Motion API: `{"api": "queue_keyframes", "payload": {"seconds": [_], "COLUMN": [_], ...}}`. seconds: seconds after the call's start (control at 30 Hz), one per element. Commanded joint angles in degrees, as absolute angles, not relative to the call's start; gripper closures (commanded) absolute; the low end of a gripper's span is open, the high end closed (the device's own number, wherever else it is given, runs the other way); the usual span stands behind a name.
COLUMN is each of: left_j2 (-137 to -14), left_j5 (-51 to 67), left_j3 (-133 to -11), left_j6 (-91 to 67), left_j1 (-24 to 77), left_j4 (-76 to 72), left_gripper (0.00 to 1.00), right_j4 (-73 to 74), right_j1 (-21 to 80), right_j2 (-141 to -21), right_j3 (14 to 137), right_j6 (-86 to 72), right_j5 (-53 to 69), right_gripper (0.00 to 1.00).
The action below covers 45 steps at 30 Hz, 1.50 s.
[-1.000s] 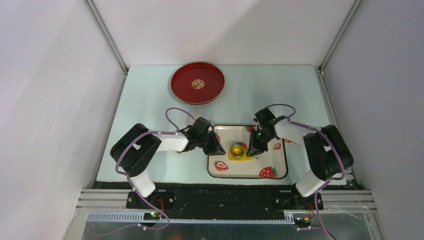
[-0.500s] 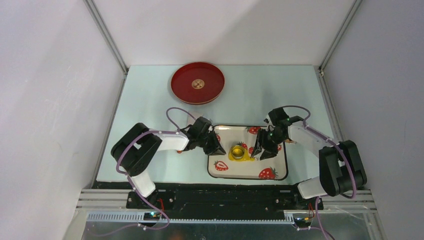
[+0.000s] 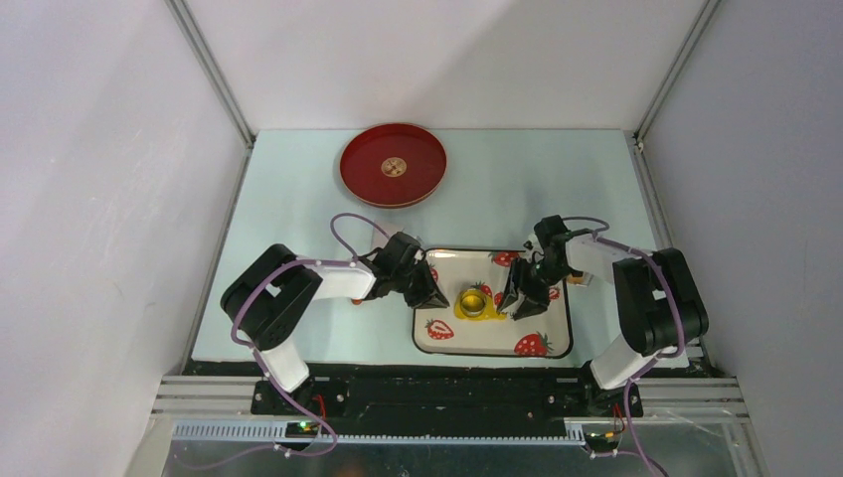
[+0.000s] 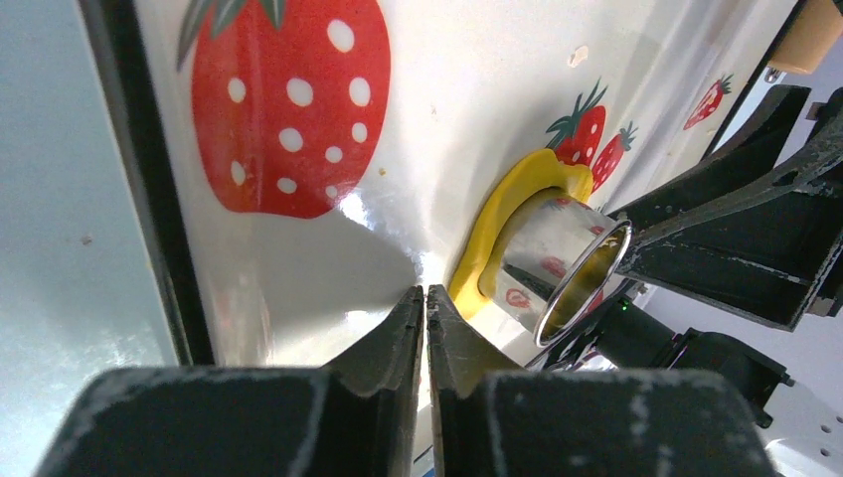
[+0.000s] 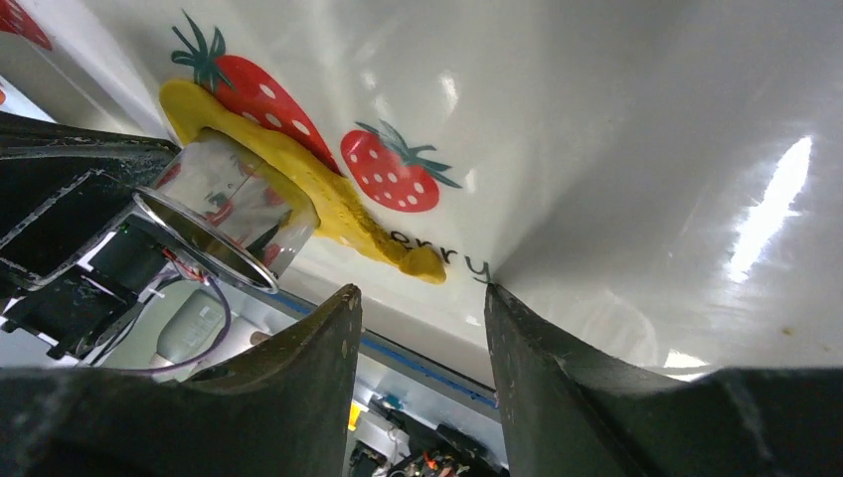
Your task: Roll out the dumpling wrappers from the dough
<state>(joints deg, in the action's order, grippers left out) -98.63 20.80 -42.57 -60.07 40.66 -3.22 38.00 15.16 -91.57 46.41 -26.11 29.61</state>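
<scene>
The dough (image 3: 479, 312) is a flattened, irregular bright-yellow patch on the strawberry tray (image 3: 542, 320). A shiny metal ring cutter (image 3: 474, 297) stands on the dough. My left gripper (image 3: 438, 298) is shut and empty, its tip on the tray just left of the dough (image 4: 494, 221) and cutter (image 4: 557, 266). My right gripper (image 3: 517, 304) is open and empty, low over the tray just right of the dough (image 5: 336, 207) and cutter (image 5: 221, 217), touching neither. No round dumpling wrappers are in view.
A red round plate (image 3: 420, 181) with a small tan piece at its centre sits at the back left. A tan wooden piece (image 4: 807, 34) shows past the tray's right edge, under the right arm. Grey walls close in both sides.
My right gripper has drawn back a little to the right, away from the cutter, and the right arm's elbow has shifted. The left arm, dough and cutter have not moved.
</scene>
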Motion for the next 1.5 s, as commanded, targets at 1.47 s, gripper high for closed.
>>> {"api": "queue_keyframes", "payload": {"seconds": [1.47], "left_j2": [-102.21], "left_j5": [14.94], "left_j3": [-41.7], "left_j6": [-57.13], "left_j1": [41.02], "left_j4": [5.12], "left_gripper": [0.88], "right_j4": [14.95], "right_j1": [13.94], "right_j2": [-97.25], "right_j3": [38.12], "right_j6": [-43.96], "right_j5": [31.57], "right_gripper": [0.71]}}
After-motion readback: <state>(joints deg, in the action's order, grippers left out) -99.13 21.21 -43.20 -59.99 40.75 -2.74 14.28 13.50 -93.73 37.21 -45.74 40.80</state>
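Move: The free tail of yellow dough, right of the cup, has its middle about 2 cm to the right hand's left, level front-to-back and some 1 cm lower; its tip is almost between the open fingers. The metal cup on the dough stands about 7 cm left and 2 cm ahead. The big strawberry print lies roughly 7 cm back and 4 cm right. From the left hand, the tail is about 10 cm right and 2 cm back. The right fingers come to nip the dough's loose tail beside the cup, narrowing to a bit over half their first gap with the lump between the tips. The hand first slides low to the left, draws back about 2.5 cm, then sweeps forward some 4.5 cm and a little farther left towards the cup, its wrist turning about 15 degrees clockwise and tipping the fingers more to the left. ##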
